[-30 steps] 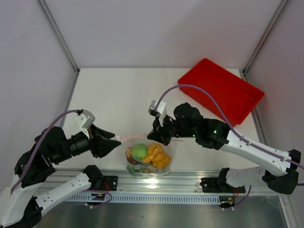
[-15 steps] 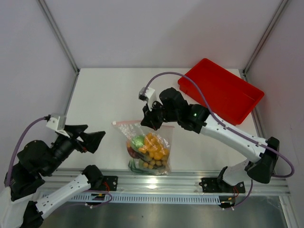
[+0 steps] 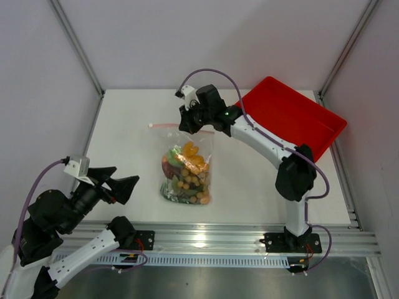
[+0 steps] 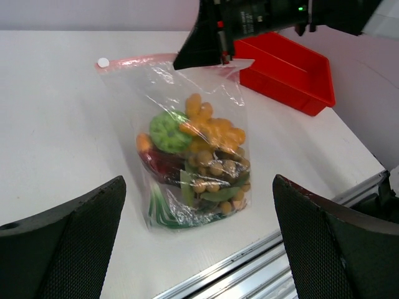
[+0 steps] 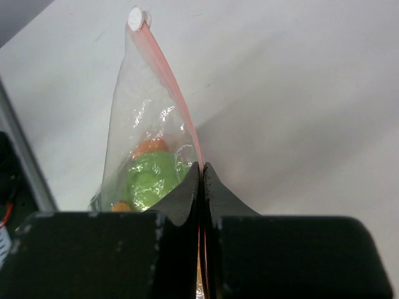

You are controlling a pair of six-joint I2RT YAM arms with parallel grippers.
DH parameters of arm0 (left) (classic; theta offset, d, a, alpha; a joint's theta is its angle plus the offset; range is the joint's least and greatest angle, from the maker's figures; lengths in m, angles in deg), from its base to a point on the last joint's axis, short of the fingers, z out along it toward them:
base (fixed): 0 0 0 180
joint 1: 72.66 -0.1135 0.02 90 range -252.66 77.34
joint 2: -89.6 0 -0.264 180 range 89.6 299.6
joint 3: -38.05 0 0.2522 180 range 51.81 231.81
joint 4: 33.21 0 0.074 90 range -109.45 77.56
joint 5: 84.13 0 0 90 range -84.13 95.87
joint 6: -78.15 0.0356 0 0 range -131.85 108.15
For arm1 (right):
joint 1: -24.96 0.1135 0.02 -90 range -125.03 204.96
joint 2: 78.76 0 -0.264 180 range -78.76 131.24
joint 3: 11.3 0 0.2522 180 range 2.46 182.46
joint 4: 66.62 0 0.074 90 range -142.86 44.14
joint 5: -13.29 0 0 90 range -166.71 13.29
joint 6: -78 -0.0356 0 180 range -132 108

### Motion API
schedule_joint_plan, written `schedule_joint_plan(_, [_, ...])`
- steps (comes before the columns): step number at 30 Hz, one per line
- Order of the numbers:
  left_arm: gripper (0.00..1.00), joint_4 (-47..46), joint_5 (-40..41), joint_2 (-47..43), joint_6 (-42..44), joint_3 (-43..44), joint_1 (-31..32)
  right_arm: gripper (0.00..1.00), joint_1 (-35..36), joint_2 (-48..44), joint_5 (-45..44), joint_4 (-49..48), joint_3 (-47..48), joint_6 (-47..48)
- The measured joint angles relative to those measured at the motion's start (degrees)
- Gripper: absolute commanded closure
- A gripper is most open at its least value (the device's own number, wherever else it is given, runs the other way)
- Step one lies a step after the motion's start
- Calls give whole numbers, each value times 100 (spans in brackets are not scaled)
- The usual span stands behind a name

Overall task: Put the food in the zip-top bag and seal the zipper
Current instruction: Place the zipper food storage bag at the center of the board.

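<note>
The clear zip-top bag (image 3: 186,168) hangs from my right gripper over the middle of the table with its mouth toward the far side. The food (image 3: 184,169) is inside it: green, orange, yellow and purple-red pieces (image 4: 199,162). The pinkish-red zipper (image 3: 168,125) runs along the mouth, ending in a white tab (image 5: 135,18). My right gripper (image 3: 192,124) is shut on the zipper's right part, and the strip (image 5: 167,71) passes between its closed fingertips (image 5: 202,168). My left gripper (image 3: 126,187) stands open at the near left, apart from the bag, with nothing between its fingers (image 4: 93,215).
A red tray (image 3: 299,121) sits at the far right, just behind the right arm (image 4: 287,59). A metal rail (image 3: 206,240) runs along the near edge of the table. White walls with metal posts (image 3: 78,47) close in the left, right and back.
My left gripper let go of the zipper's left end, opened wide and drew back to the near left. My right gripper pulled the bag's mouth toward the far side, stretching the bag out.
</note>
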Motion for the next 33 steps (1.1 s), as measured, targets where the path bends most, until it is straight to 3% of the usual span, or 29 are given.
schedule_joint_plan(10, [1,-120,195,-713,9,-240,0,100,-640,2079,31,-11,1722,144])
schedule_joint_plan(16, [0,-221,205,-721,70,-424,0,100,-1014,2988,232,-9,2216,33])
schedule_joint_plan(27, [0,-256,195,-879,85,-522,0,100,-1207,3445,601,-321,2262,-433])
schedule_joint_plan(31, [1,-234,149,-940,42,-564,0,81,-1200,3445,691,-481,2260,-629])
schedule_joint_plan(33, [1,-227,37,-938,35,-568,0,57,-1198,3445,682,-533,2260,-721])
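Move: The right hand still grips the bag's zipper edge; the board patch where the bag's food-filled body will lie is about 3 cm ahead of it, level sideways, some 21 cm below. The food bulk now hangs about 8 cm back and 14 cm below, straight behind. The red bin is roughly 19 cm ahead, 39 cm right, 20 cm down. From the left hand that patch lies some 27 cm ahead, 17 cm right, 30 cm below. Forward and down in one sweeping arc, forward first and then mostly sinking, the right hand carries the bag by its zipper edge about 15 cm out and 16 cm down onto the board, turning slightly clockwise and tilting a little. It settles there and the fingers begin to part, the zipper edge still between them. ##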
